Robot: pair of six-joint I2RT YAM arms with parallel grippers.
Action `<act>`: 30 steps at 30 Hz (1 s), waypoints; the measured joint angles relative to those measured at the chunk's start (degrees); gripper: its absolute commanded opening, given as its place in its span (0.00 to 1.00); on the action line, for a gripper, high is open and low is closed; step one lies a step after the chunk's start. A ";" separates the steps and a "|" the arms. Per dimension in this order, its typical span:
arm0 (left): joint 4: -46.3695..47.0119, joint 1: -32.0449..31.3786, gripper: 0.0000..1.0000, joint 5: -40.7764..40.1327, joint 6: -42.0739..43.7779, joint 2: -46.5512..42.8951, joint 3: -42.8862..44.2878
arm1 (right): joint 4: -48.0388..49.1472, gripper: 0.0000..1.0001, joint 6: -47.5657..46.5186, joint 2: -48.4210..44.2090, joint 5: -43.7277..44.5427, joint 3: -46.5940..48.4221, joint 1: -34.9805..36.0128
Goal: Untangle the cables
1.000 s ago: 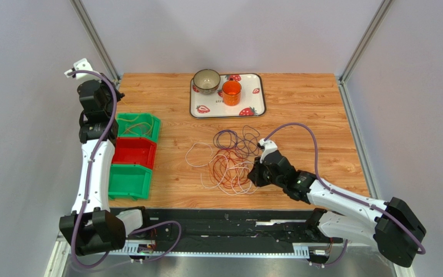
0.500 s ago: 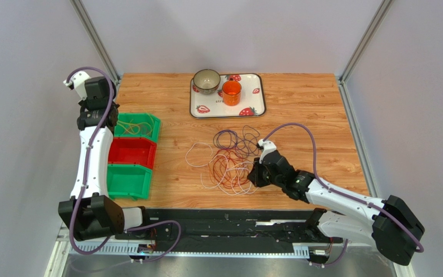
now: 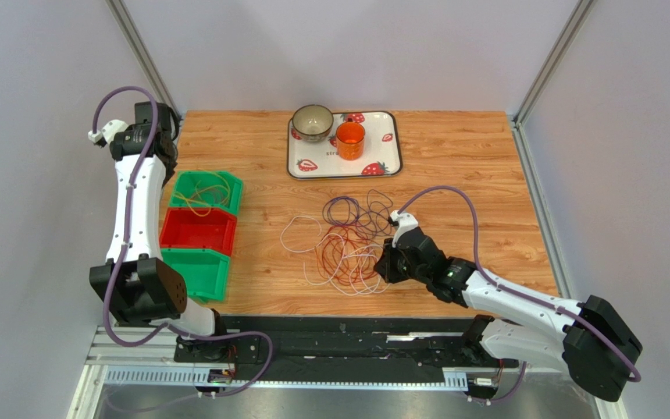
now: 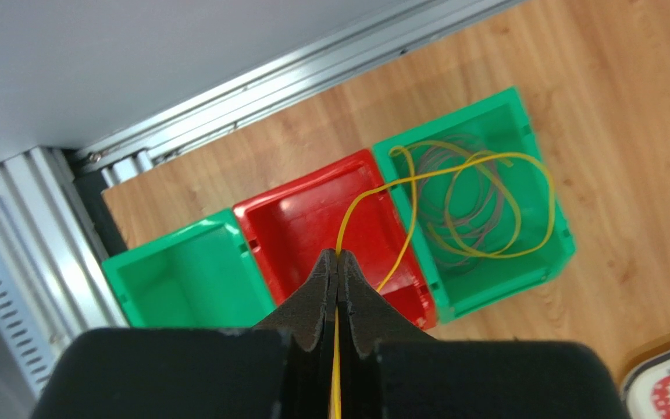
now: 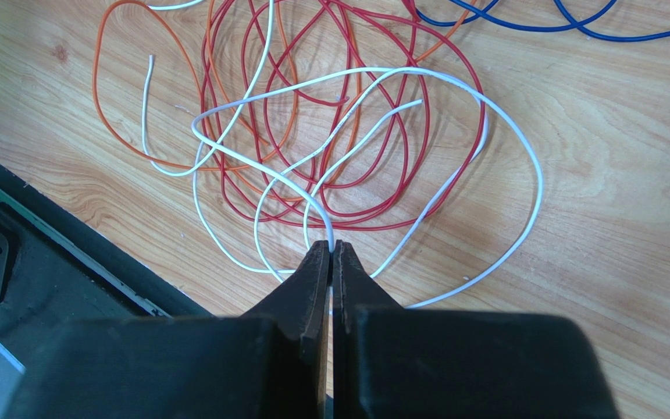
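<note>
The cables (image 3: 347, 243) lie in a loose tangle mid-table: red (image 5: 468, 96), orange (image 5: 101, 87), white (image 5: 535, 170) and blue (image 5: 522, 24) loops. My right gripper (image 3: 383, 264) sits low at the tangle's right edge, shut on a white cable (image 5: 331, 249). My left gripper (image 4: 337, 259) is raised high over the bins at the far left (image 3: 160, 122), shut on a yellow cable (image 4: 487, 188). That cable's loops rest in the far green bin (image 4: 559, 249), on top of a greyish coil.
Three bins stand in a row at the left edge: far green (image 3: 234, 194), red (image 3: 199, 232), near green (image 3: 193, 272). A strawberry tray (image 3: 386, 162) at the back holds a bowl (image 3: 312, 122) and an orange cup (image 3: 350, 140). A black rail runs along the near edge.
My left gripper has swung down and toward the near side, drawing the yellow cable with it. The right gripper and the tangle have stayed put.
</note>
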 measured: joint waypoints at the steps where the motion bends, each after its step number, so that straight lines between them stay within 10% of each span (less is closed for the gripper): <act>1: -1.49 0.00 0.00 0.39 -0.28 0.48 0.09 | 0.00 0.00 0.00 0.00 0.00 0.00 0.00; 30: -9.81 0.04 0.00 6.51 -4.92 28.39 25.88 | 0.00 0.00 0.02 0.00 0.02 0.00 -0.24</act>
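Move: The left hand, already pinching the yellow cable high above the red tray, has the far green tray about 14 cm ahead, 4 cm to its right and 22 cm below. The red tray's middle lies level with the hand, some 4 cm to its right and 22 cm below, and the near green tray is about 14 cm back in the same row. From the right hand the far green tray is roughly 29 cm ahead, 41 cm left and 3 cm lower. The left hand first dips about 3 cm while easing back a centimetre or two, then swings forward some 11 cm from above the red tray to above the far green one, carrying the yellow cable, and sinks about 3 cm more over it at the end. Its fingers stay shut on the cable and the wrist tilts only some 10 degrees, while the right hand stays put and keeps its pinch on the white cable by the tangle. ##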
